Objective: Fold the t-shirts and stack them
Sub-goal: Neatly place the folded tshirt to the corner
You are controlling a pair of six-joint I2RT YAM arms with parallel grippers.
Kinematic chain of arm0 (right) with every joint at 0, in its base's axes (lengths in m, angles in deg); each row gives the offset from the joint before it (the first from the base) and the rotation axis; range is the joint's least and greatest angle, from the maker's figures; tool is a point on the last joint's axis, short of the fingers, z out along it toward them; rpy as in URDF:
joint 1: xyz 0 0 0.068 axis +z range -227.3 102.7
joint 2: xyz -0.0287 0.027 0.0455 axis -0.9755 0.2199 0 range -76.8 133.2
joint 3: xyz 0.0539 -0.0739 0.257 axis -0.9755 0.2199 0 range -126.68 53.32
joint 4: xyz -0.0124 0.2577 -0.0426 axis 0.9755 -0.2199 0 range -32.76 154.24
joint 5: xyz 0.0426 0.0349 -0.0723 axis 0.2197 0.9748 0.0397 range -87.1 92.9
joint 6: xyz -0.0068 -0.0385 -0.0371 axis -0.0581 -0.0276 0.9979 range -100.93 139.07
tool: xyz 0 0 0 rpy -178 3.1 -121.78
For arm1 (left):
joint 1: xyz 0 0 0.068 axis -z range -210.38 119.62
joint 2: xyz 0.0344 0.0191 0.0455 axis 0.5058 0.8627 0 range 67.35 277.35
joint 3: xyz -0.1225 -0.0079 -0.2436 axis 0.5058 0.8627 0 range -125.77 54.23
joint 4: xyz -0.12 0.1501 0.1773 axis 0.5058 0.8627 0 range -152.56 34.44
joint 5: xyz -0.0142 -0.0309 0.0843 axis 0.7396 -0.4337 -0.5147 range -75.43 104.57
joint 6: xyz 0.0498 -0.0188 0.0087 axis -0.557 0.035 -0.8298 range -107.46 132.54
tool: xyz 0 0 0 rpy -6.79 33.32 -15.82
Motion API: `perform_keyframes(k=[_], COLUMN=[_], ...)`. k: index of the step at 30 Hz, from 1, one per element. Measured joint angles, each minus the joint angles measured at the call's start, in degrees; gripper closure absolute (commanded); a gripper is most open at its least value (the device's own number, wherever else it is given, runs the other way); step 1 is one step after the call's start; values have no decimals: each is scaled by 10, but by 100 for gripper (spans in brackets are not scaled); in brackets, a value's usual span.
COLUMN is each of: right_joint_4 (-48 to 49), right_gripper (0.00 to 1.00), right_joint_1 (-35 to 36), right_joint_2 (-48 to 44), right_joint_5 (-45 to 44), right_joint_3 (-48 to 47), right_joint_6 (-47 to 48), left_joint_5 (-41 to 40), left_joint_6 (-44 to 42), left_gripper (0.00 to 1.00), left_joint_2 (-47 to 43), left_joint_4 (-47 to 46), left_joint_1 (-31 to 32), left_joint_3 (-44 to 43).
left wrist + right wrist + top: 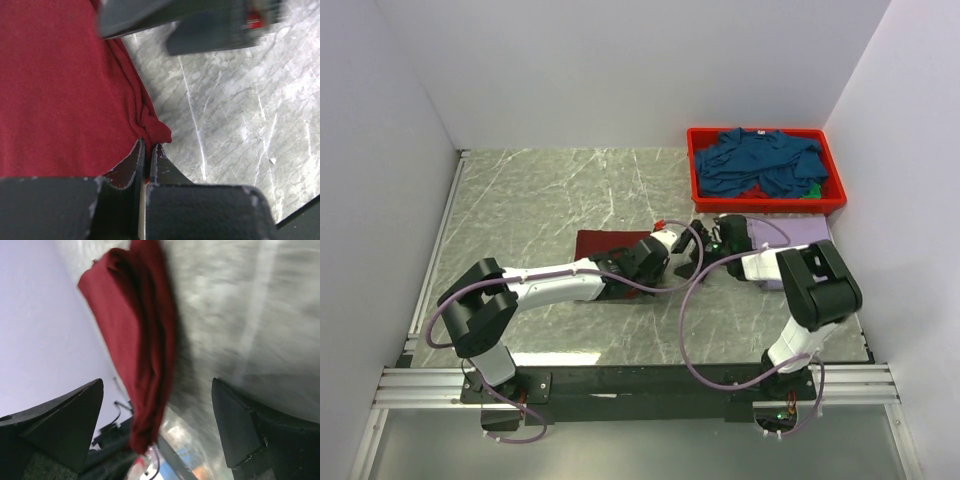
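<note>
A dark maroon t-shirt [608, 243] lies folded on the marble table [540, 200], partly under my left arm. My left gripper [667, 240] is at its right edge. In the left wrist view the maroon t-shirt [60, 90] fills the left side, and the left gripper [148, 146] is shut on a bunched corner of it. My right gripper [705, 240] faces it from the right and is open. In the blurred right wrist view the maroon t-shirt [140, 335] hangs between the wide-apart fingers [67, 417] of the right gripper [157, 425]. A pale lavender t-shirt [802, 233] lies under the right arm.
A red plastic bin [697, 170] at the back right holds a heap of teal-blue t-shirts [765, 163]. White walls close the table in on the left, back and right. The two grippers are very close together near the table's middle.
</note>
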Motion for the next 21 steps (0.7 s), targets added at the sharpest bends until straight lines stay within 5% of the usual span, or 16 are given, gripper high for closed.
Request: perform_keyframes(k=[7,10,12,15,17,21], right_joint_4=[65,72,70,35,5,-78], right_gripper=[18,33,53,82,100,100], right_joint_1=[46,64,71,77,77,78], right_joint_2=[68,88,96,98,98,85], right_joint_5=[25,31,31,18,14,-8], right_joint_3=[-33,-45,-48,-50,-54,-85], right_joint_6=[-39,-40,-38,-15,7,64], left_joint_5=[6,8,9,15,17,21], left_joint_6=[4,8,8,9,9,11], left_gripper=[99,99,97,85,67,32], left_joint_2=[0,0,0,0,0,-11], left_joint_4=[-2,-2,-2,-2,-1,16], left_joint_1=[0,0,0,0,0,0], left_joint_3=[0,0,0,0,0,0])
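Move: The folded red t-shirt's raised right edge is still pinched at its near corner by the left fingers. The spot on that edge for the open right hand lies about 5 cm to its left, 1 cm back and 1 cm below it. From the left hand the same spot is some 5 cm ahead, 1 cm left and 3 cm lower. The folded purple t-shirt is about 24 cm right of the right hand, level with it, and the red bin 22 cm ahead and 19 cm right. The red shirt's raised right edge is passed over: the right hand sweeps left about 5 cm to it, then sinks some 3 cm while drawing back about 2 cm, and its wide-open fingers shut and pinch the edge just ahead of the left hand. The left hand stays practically in place, then opens about halfway and lets go of the near corner. ##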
